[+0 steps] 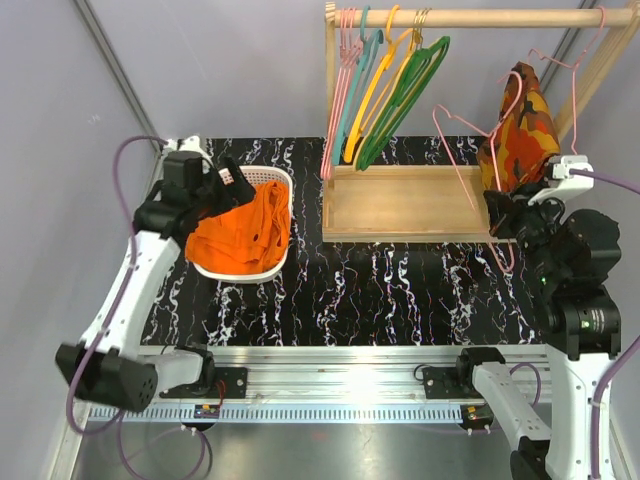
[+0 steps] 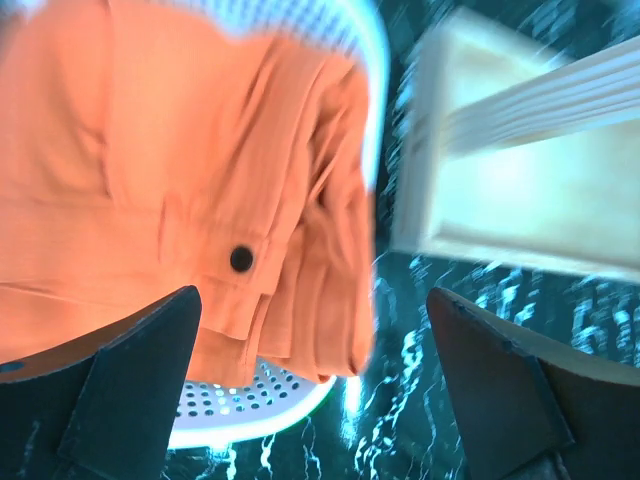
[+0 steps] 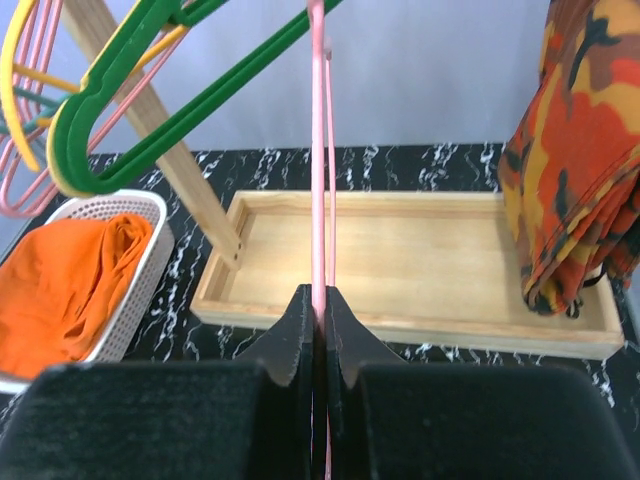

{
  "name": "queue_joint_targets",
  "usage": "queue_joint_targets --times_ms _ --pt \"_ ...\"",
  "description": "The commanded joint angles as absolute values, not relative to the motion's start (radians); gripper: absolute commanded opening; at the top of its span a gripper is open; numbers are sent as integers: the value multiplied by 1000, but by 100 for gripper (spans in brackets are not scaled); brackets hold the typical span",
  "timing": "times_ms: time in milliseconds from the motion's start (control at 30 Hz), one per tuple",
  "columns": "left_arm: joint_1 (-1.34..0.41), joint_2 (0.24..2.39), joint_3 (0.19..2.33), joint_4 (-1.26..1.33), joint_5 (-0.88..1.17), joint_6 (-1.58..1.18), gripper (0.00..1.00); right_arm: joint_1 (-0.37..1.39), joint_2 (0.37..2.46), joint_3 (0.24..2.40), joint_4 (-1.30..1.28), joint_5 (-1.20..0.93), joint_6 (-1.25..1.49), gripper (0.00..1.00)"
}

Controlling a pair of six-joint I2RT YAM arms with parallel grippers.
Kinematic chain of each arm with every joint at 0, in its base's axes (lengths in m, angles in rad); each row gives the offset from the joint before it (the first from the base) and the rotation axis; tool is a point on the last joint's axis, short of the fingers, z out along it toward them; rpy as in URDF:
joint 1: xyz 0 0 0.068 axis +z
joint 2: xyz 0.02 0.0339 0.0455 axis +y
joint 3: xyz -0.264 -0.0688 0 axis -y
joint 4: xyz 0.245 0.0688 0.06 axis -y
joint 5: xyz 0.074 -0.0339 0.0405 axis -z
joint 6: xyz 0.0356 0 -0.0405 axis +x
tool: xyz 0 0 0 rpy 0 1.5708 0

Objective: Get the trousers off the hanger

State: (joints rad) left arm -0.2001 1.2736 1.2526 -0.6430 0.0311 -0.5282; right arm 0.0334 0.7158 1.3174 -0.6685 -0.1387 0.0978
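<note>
The bright orange trousers (image 1: 243, 236) lie bunched in the white basket (image 1: 277, 181), off the hanger. My left gripper (image 1: 238, 188) hovers over the basket's left side, open. In the left wrist view its gripper (image 2: 315, 335) shows wide-apart fingers (image 2: 130, 390) with nothing between them, and the trousers (image 2: 180, 170) lie just beyond. My right gripper (image 1: 497, 212) is shut on the thin pink hanger (image 1: 462, 168), which stands bare over the wooden tray. The right wrist view shows that gripper (image 3: 320, 300) pinching the hanger (image 3: 317, 150) wire.
A wooden tray (image 1: 400, 203) sits at the back centre under a wooden rack (image 1: 470, 17) carrying pink, teal, yellow and green hangers (image 1: 385, 85). A camouflage garment (image 1: 520, 125) hangs at the rack's right end, close to my right arm.
</note>
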Motion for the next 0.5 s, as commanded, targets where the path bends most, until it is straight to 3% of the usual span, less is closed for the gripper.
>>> queue_joint_targets --times_ms 0,267,467 --pt "-204 1142 1304 -750 -23 -465 99 37 738 1335 -493 -95 57 0" --pt "-204 772 1160 -715 -14 -345 99 37 868 1359 -301 -55 26 0" --pt "-204 534 974 -666 -164 -279 99 37 1012 1434 -232 28 8 0"
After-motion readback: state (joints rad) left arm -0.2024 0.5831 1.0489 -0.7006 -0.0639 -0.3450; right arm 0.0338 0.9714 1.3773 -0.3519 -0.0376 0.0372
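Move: The right hand holds the empty pink hanger. The bare stretch of rail it is being taken to lies about 15 cm ahead, 2 cm right and 15 cm up. The camouflage trousers hang some 15 cm ahead and 10 cm right, roughly level with the hand; the green hanger is about 14 cm ahead, 18 cm left and 4 cm up. From the open left hand, that stretch of rail is roughly 5 cm ahead, 55 cm right and 33 cm up. Forward and upward, the right hand carries the still-pinched hanger about 9 cm out and 4 cm up towards the rail, rising mainly in the first part; its fingers stay shut while the wrist tips up and turns slightly clockwise. Meanwhile the left hand, empty and wide open, draws back some 13 cm from the basket with the orange trousers, rising about 9 cm, drifting left and tilting its fingers up some 25 degrees. ##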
